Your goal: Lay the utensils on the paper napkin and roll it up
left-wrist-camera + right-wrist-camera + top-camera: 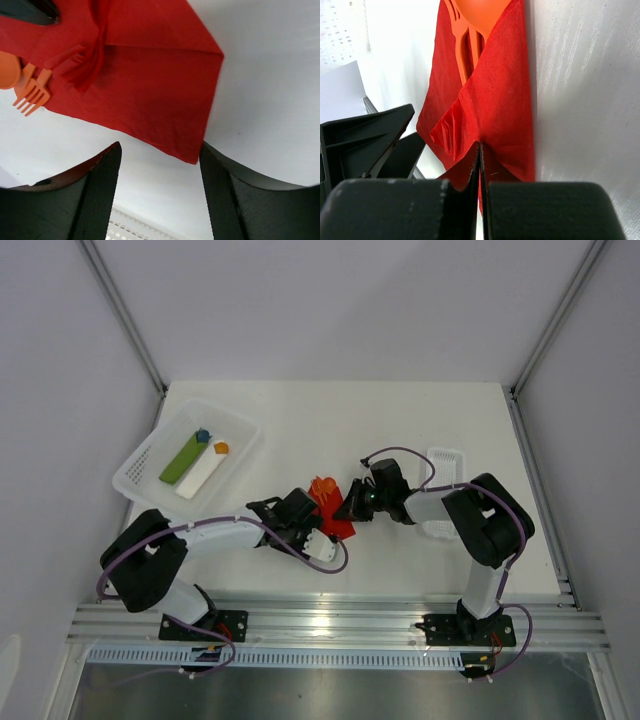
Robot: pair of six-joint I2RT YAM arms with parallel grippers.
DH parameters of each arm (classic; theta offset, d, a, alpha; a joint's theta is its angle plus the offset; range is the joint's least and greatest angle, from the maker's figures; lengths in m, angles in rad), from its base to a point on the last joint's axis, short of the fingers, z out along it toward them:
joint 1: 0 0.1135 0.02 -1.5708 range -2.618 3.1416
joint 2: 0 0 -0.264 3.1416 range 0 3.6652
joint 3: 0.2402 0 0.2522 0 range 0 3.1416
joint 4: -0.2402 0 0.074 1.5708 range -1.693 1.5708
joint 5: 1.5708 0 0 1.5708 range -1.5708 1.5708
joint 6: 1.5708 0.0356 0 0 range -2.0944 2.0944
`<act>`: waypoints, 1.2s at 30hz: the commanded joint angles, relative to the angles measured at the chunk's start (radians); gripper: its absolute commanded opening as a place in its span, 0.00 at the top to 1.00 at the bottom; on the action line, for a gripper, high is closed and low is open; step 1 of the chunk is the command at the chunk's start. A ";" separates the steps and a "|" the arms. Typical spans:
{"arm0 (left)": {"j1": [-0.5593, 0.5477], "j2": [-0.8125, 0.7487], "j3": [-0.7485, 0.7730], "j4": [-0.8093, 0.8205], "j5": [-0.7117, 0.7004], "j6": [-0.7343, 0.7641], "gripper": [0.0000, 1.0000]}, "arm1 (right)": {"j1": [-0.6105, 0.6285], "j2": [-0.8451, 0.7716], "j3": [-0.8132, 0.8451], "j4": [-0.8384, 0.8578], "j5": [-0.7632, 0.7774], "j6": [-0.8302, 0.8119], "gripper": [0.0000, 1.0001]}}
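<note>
The paper napkin (340, 523) (150, 85) (505, 100) lies red at the table's middle, one side folded up over itself. Orange utensils (321, 486) (31, 95) (470, 30), fork tines and a spoon bowl, stick out from under the fold at its far end. My right gripper (349, 507) (480, 146) is shut, pinching the raised napkin fold between its fingertips. My left gripper (312, 520) (160, 150) stands open just off the napkin's near corner, which lies between its fingertips, with nothing gripped. The utensils' handles are hidden under the paper.
A white basket (140, 465) at the back left holds a green bar (183, 460), a white bar and small blue and orange blocks. A second white basket (447, 456) sits at the right, behind my right arm. Aluminium rails run along the near edge.
</note>
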 commanded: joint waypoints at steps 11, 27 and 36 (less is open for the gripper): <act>-0.042 0.027 -0.009 0.039 -0.054 0.043 0.66 | 0.000 -0.003 -0.001 0.010 -0.009 -0.019 1.00; -0.049 0.007 0.086 0.100 -0.182 -0.012 0.99 | 0.000 0.010 0.003 0.007 -0.012 -0.026 1.00; -0.088 0.044 0.204 0.135 -0.177 -0.071 0.99 | 0.000 0.020 0.005 0.013 -0.009 -0.016 1.00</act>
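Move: The napkin's free left corner lies almost between the open left fingers, about 2 cm back, 1 cm to the left and 1 cm below that hand. The fork and spoon heads stick out roughly 10 cm ahead and 7 cm to the right of the left hand; the right fingertips are about 5 cm ahead and 9 cm to its right. From the right hand the corner lies some 10 cm left and 6 cm back, about 1 cm below. The napkin's left corner is pinched as the left fingers close fully, the hand staying nearly in place. The left hand then carries the corner up about 6 cm while going some 5 cm forward and 4 to 5 cm right, towards the utensils and the right hand, its fingertips swinging forward about 15 degrees. The right hand stays still, shut fingertips holding the napkin beside the utensils. ##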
